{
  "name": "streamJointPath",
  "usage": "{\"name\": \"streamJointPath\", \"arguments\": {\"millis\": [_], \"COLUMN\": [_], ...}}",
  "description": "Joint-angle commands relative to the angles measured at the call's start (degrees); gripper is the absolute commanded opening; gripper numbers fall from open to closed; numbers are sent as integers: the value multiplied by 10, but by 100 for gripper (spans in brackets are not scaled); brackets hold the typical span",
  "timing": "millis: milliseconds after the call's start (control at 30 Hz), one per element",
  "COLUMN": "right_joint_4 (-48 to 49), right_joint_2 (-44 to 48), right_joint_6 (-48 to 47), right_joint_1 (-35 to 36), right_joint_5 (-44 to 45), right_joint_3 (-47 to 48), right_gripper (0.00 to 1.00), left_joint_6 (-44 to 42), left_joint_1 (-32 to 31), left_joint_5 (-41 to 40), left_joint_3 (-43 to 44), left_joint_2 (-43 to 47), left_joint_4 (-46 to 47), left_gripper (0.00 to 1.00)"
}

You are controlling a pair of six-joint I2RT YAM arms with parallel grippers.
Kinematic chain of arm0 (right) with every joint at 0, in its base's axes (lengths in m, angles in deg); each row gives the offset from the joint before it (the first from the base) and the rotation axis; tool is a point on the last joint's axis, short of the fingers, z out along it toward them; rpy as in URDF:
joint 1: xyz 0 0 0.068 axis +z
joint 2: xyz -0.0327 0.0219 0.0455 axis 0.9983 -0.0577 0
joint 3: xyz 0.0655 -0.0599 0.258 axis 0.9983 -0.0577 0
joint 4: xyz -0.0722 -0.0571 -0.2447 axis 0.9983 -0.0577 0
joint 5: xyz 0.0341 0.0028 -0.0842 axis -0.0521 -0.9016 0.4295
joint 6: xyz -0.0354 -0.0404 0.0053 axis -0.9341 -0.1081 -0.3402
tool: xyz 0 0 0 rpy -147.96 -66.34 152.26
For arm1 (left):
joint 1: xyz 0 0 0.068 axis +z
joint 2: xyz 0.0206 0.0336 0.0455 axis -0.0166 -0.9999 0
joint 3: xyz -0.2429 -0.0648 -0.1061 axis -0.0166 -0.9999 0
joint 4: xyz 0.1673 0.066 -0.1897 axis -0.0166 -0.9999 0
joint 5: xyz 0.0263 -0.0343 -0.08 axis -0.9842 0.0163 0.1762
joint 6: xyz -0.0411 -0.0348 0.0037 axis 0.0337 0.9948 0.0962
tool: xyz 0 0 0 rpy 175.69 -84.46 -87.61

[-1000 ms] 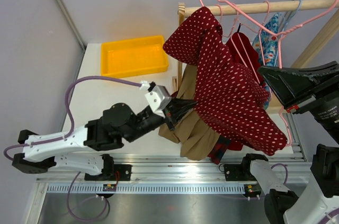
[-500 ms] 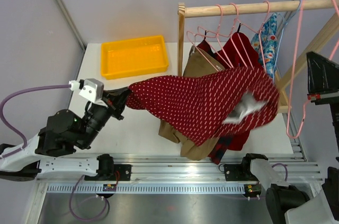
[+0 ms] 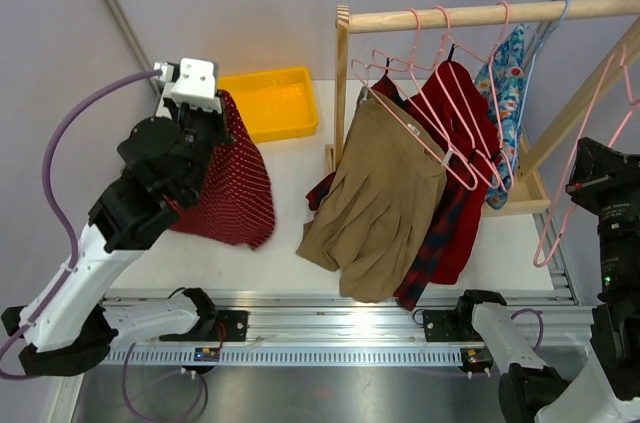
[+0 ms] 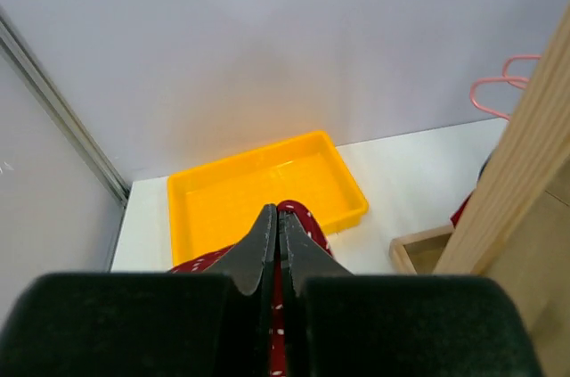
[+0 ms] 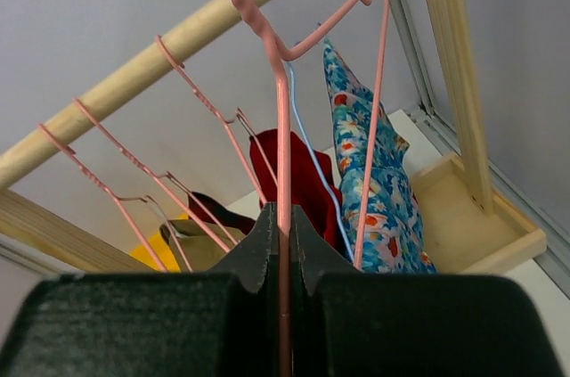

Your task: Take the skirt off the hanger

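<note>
The red polka-dot skirt (image 3: 230, 183) hangs free from my left gripper (image 3: 207, 115), over the left side of the white table and clear of the rack. In the left wrist view the jaws (image 4: 278, 221) are shut on a fold of the skirt (image 4: 303, 217). My right gripper (image 3: 592, 173) at the far right is shut on a bare pink wire hanger (image 3: 578, 143). In the right wrist view the hanger's wire (image 5: 282, 127) runs up between the shut jaws (image 5: 283, 217). No cloth hangs on that hanger.
A yellow tray (image 3: 285, 103) sits at the back of the table, just behind the skirt, and shows in the left wrist view (image 4: 240, 199). The wooden rack's rod (image 3: 480, 15) carries pink hangers with a tan garment (image 3: 375, 193) and a dark red one (image 3: 460, 113), and a blue hanger with a floral one (image 3: 510, 73).
My left arm has swung up and to the left, pulling the skirt off the hanger and away from the rack. My right gripper has come lower at the right with the bare hanger.
</note>
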Motion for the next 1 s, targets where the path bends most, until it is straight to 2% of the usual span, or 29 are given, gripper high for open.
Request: {"name": "streamJointPath", "arguments": {"millis": [0,133,167,267,333,367,433,467,500,533,600,633,700,900,967], "right_joint_4": [9,22,22,33,41,43,44,44,43,42,46,49,54,60,60], "right_joint_2": [1,-11,-19,-35,-43,-51,-61,-67,-70,-73,-72,-69,-62,-48,-45], "right_joint_6": [-14,-21,-23,-27,-27,-30,-33,-42,-47,-53,-72,-77,-87,-89,-87], "right_joint_1": [4,10,10,13,16,20,27,40,47,51,82,87,99,104,104], "right_joint_5": [9,17,18,20,21,21,28,41,53,66,108,119,140,140,138], "right_joint_3": [-27,-50,-50,-50,-52,-52,-47,-44,-42,-42,-47,-60,-77,-110,-115], "right_gripper": [0,0,0,0,0,0,0,0,0,0,0,0,0,0,0], "left_joint_6": [9,47,55,54,53,60,57,59,63,71,77,78,83,87,121], "left_joint_1": [80,197,234,296,326,356,382,406,418,428,447,449,453,462,471], "left_joint_5": [125,239,264,293,302,314,316,316,322,326,335,335,329,291,273], "left_joint_3": [55,113,150,218,297,327,447,508,566,654,649,569,507,409,376], "left_joint_2": [-59,-132,-149,-234,-287,-345,-406,-480,-513,-544,-555,-542,-518,-553,-584], "left_joint_4": [17,38,41,43,48,48,41,31,19,16,52,116,162,193,176], "left_gripper": [0,0,0,0,0,0,0,0,0,0,0,0,0,0,0]}}
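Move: From the left gripper, which holds the polka-dot skirt, the yellow bin lies about 29 cm ahead, 3 cm to the right and some 45 cm below; the rack's left post is roughly 17 cm ahead, 20 cm right, its middle 22 cm lower. From the right gripper, which grips the empty pink hanger, the rail is some 30 cm straight ahead and about level, and the blue skirt about 25 cm ahead, 8 cm right, 25 cm below. Carry the skirt forward with the left gripper, about 34 cm out over the yellow bin, drifting 10 cm left and turning about 15 degrees counter-clockwise; rise slightly on the way, then sink some 9 cm near the end, fingers still shut. Meanwhile ease the right gripper about 7 cm forward and 6 cm down towards the rack, tipping its fingers down some 15 degrees, keeping its hold on the hanger. ##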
